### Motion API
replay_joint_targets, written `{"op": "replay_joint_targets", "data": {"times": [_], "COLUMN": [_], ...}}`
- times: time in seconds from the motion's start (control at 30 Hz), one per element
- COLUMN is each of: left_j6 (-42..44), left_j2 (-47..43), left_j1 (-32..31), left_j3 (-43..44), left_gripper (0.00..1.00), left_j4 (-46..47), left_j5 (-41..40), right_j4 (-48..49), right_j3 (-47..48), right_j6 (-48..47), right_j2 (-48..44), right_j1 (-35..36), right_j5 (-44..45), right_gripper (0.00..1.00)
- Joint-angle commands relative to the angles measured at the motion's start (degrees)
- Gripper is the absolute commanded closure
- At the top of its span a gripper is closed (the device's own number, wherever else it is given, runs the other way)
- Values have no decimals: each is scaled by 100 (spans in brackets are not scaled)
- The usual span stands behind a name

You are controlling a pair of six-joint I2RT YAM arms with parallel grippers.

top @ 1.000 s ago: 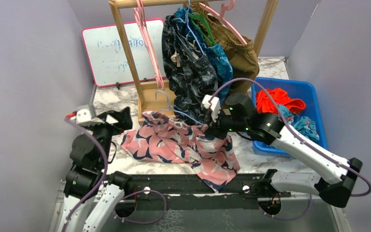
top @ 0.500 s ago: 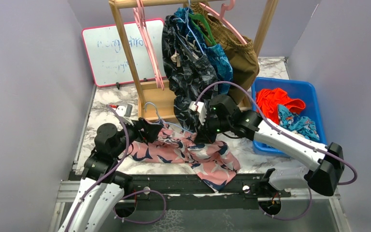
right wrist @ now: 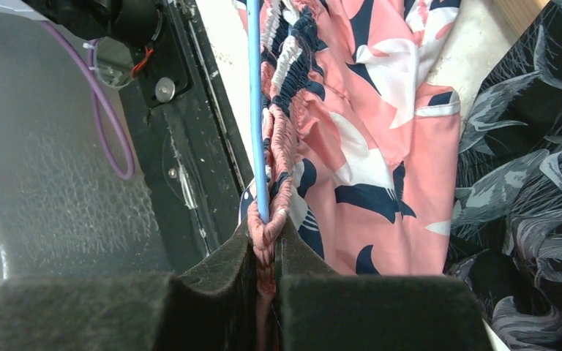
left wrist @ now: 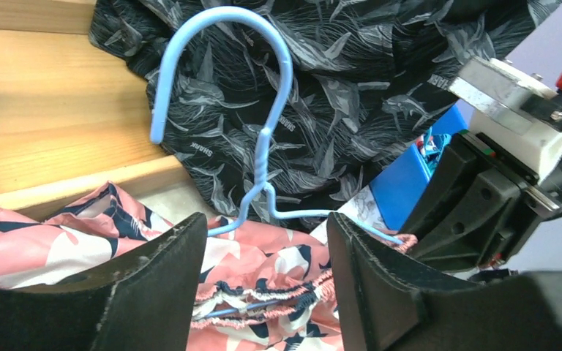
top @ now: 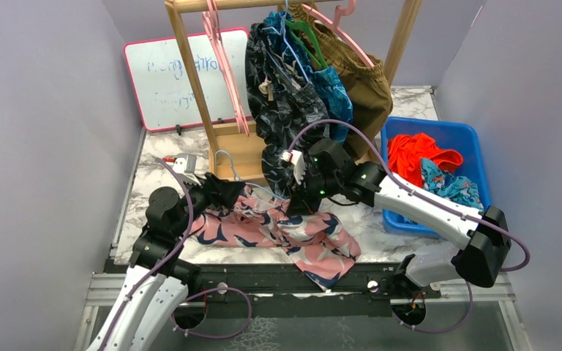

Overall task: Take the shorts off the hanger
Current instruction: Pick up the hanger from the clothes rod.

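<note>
The pink-and-navy shark-print shorts (top: 278, 227) lie crumpled on the marble table, still threaded on a light blue wire hanger (left wrist: 263, 146) whose hook points toward the wooden rack. My right gripper (right wrist: 267, 241) is shut on the gathered waistband at the hanger's right end; the blue wire runs out just past the pads. In the top view that gripper (top: 296, 203) sits at the shorts' back edge. My left gripper (left wrist: 267, 241) is open, its jaws straddling the waistband and the hanger's lower bar without touching them. From above, the left gripper (top: 238, 196) is at the shorts' left end.
A wooden rack (top: 234, 142) behind holds black patterned shorts (top: 285, 110), teal-blue shorts (top: 334, 95), brown shorts (top: 366, 84) and bare pink hangers (top: 223, 66). A blue bin (top: 476, 142) at right holds orange shorts (top: 421, 153). A whiteboard (top: 165, 80) leans at back left.
My left arm swung in from the far left to the waistband, its jaws narrowing. The right gripper pulled its end of the shorts leftward, bunching the fabric.
</note>
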Motion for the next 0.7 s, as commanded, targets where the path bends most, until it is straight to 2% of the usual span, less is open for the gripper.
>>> {"op": "replay_joint_targets", "data": {"times": [0.0,0.2,0.37,0.67], "left_j6": [-432,-783,-1194,-1129], "left_j2": [-137,-45,142,808], "left_j1": [24,26,28,24], "left_j3": [-267,-490,-784,-663], "left_gripper": [40,47,57,69], "left_j4": [700,1401,2262,2614], "left_j5": [-375,-330,-220,170], "right_j4": [214,211,166,296], "right_j3": [133,-52,-309,-505], "right_j6": [138,128,176,175], "right_j2": [-90,-240,-440,-750], "right_j1": [19,17,19,19], "right_j5": [-400,-308,-85,-240], "right_gripper": [99,99,99,99]}}
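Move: The blue hanger's hook stem stands about 4 cm ahead of the left hand, roughly level with it sideways and some 1 cm above. From the same hand, the pink shorts' waistband lies about 3 cm back, 5 cm right and 5 cm down, and the black shorts hang roughly 12 cm ahead, 10 cm right and 8 cm up. From the right hand, the stem is about 12 cm left, 6 cm ahead and 3 cm above. The left hand reaches forward about 3 cm and a little to its right, staying near its height and rolling some 10 degrees so its left side drops, while its fingers close from well open to about a third, one on either side of the blue hanger's stem. The right hand keeps its shut pinch on the right end of the pink waistband and, after barely moving at first, draws it some 2 cm right and back. ##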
